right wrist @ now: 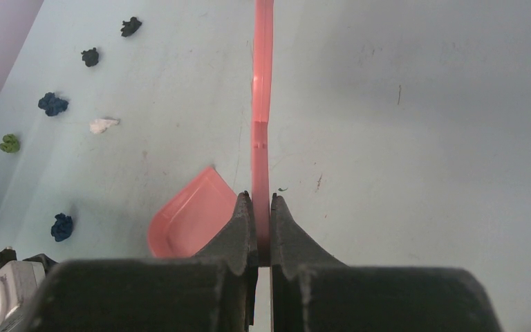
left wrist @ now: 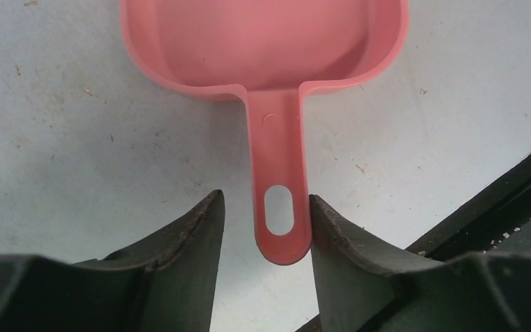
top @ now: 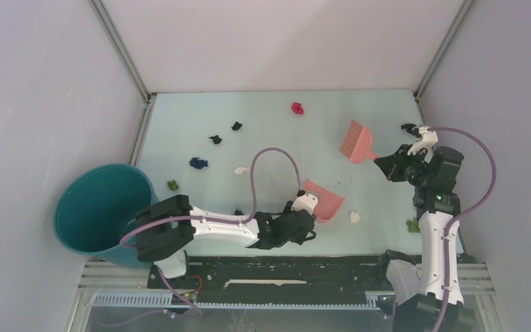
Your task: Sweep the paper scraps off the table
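Paper scraps lie scattered over the table [top: 276,117]: a magenta wad [top: 297,108], black ones [top: 236,126], a dark blue one [top: 198,163], a white one [top: 240,170] and a green one [top: 173,185]. The salmon-pink dustpan [top: 323,200] lies flat near the front. My left gripper [top: 310,223] is open around the end of the dustpan handle [left wrist: 280,173]; the right finger touches it and the left finger stands apart. My right gripper [top: 384,162] is shut on the handle of the pink brush [top: 355,142], held above the table at the right.
A round teal bucket [top: 100,207] stands off the table's front left corner. More scraps lie near the right arm: a white wad [top: 354,216], a green one [top: 413,225] and a black one [top: 408,127]. Metal rails and grey walls bound the table.
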Robot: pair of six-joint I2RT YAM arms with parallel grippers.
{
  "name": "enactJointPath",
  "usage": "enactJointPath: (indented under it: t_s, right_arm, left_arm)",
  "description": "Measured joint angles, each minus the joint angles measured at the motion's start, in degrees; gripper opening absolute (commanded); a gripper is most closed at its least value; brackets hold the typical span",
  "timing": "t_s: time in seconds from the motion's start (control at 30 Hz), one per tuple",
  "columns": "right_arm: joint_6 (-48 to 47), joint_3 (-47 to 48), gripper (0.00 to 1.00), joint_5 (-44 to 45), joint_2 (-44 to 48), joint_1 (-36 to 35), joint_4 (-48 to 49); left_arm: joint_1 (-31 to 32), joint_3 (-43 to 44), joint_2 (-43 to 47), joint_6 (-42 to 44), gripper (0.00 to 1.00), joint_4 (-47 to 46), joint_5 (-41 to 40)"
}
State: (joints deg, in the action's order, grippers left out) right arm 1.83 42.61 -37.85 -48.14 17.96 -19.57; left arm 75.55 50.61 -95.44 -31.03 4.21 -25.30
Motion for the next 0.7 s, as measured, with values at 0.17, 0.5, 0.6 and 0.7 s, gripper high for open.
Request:
enactJointPath:
  t_s: [0.17, 0.5, 0.6, 0.7]
  right_arm:
    - [0.0, 0.0, 0.00, 0.0, 0.0, 0.0, 0.0]
    - [-0.2, 0.0, 0.00, 0.4, 0.0, 0.0, -0.1]
    - [-1.9, 1.1, 0.00, 3.3, -0.5, 0.0, -2.3]
    - [-6.5, 7.6, 0.00, 6.5, -3.7, 0.0, -9.6]
  left_arm:
    - [0.0, 0.1, 0.0, 0.0, 0.47, -0.2, 0.0]
    - [0.0, 5.3, -2.9, 1.1, 0.09, 1.3, 0.5]
    - [0.0, 7.2, -2.3, 1.2, 0.04, 4.8, 0.3]
    - [0.0, 8.3, 0.8, 1.6, 0.00, 9.6, 0.0]
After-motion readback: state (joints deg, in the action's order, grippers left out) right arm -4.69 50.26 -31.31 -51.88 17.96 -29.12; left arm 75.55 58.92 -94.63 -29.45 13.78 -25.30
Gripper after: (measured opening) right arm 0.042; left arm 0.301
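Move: The dustpan's handle is already between the left hand's open fingers, about 1 cm ahead, 1 cm right and 1 cm below; the pan spreads some 7 cm ahead and 5 cm right. A white scrap lies roughly 4 cm ahead and 13 cm right, a dark blue one about 5 cm ahead and 18 cm left. From the right hand, still holding the brush up high, the handle is some 14 cm back, 18 cm left and 18 cm lower. Easing about 2 cm to its right, the left hand closes its fingers across the end of the dustpan's handle and pinches it from both sides, then rises some 3.5 cm with it, drifting about 1 cm back to the left. Near the end the right hand, keeping the brush gripped, slips about 2 cm to its right, away from the dustpan, and starts to roll left side down. ##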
